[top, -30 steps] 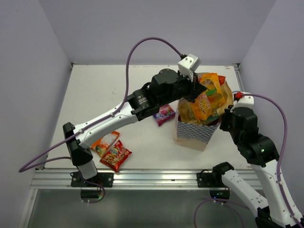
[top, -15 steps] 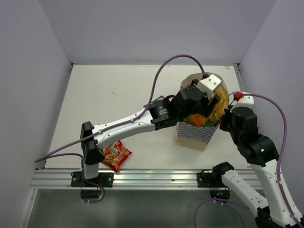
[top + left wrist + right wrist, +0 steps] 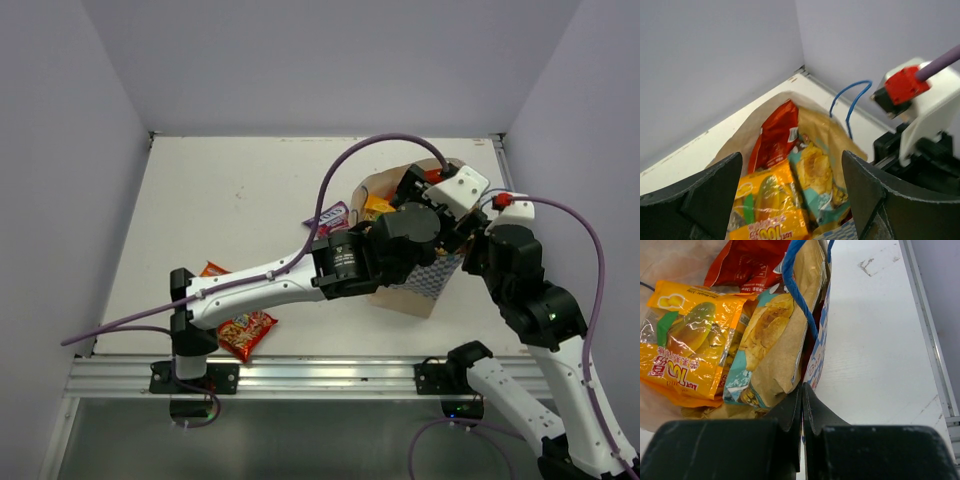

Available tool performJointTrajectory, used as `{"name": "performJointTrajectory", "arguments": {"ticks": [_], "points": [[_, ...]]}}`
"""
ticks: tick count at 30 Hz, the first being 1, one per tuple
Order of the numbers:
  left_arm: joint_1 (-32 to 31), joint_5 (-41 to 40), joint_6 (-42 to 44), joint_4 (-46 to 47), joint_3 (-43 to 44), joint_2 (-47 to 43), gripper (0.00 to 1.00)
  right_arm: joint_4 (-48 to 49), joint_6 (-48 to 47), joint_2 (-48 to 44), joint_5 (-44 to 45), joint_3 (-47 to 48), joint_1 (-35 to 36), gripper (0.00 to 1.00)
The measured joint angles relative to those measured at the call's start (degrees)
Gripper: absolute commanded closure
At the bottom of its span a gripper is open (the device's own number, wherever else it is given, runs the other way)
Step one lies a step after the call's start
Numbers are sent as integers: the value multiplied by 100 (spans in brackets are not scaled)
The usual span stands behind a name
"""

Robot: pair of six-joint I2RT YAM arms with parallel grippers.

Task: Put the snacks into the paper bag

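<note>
The paper bag point(image 3: 432, 286) stands upright at the right of the table, its checked wall facing the arms. Inside lie an orange packet point(image 3: 765, 210), a tan-brown chip packet point(image 3: 816, 175) and a red packet point(image 3: 774, 136). My left gripper point(image 3: 792, 197) hovers open just above the bag's mouth, nothing between its fingers point(image 3: 879, 200). My right gripper point(image 3: 802, 386) is shut on the bag's near wall point(image 3: 818, 357), below the blue string handle point(image 3: 796, 285). Three snacks lie on the table: a purple packet point(image 3: 328, 217), an orange-white one point(image 3: 211, 269) and a small red one point(image 3: 246, 333).
The left arm point(image 3: 270, 285) stretches across the table front to the bag. The right arm's wrist point(image 3: 920, 115) is close beside the bag's right side. Walls enclose the table on three sides; a metal rail point(image 3: 300, 372) runs along the near edge.
My left gripper opened above the bag's mouth and let go of the orange packet; the packet now lies inside. The right gripper stayed put.
</note>
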Motion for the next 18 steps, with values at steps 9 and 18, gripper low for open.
{"name": "performJointTrajectory", "arguments": {"ticks": [9,18], "points": [[-2,-855,173,101,-1043,-450,15,2,0,0,0,0,0,100],[2468,-291,-1093,330,-4380,-2999,14,4,0,-2,-13,0,0,100]]}}
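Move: My open left hand is high over the near side of the filled paper bag, whose middle is about 11 cm ahead, 2 cm right and 29 cm below. The purple snack lies roughly 16 cm ahead, 18 cm left and 42 cm down on the table; the small red snack is about 7 cm back and 42 cm left at that level. From my right hand the purple snack is some 17 cm ahead, 29 cm left and 26 cm below. I bring my empty left hand away from the bag, first easing a few centimetres down and left, then sweeping fast left and forward, about 24 cm left in all, sinking some 8 cm on the way towards the purple snack. My fingers stay wide open and still high above the table, and my wrist swings counter-clockwise by some 30 degrees to point nearly straight forward. ##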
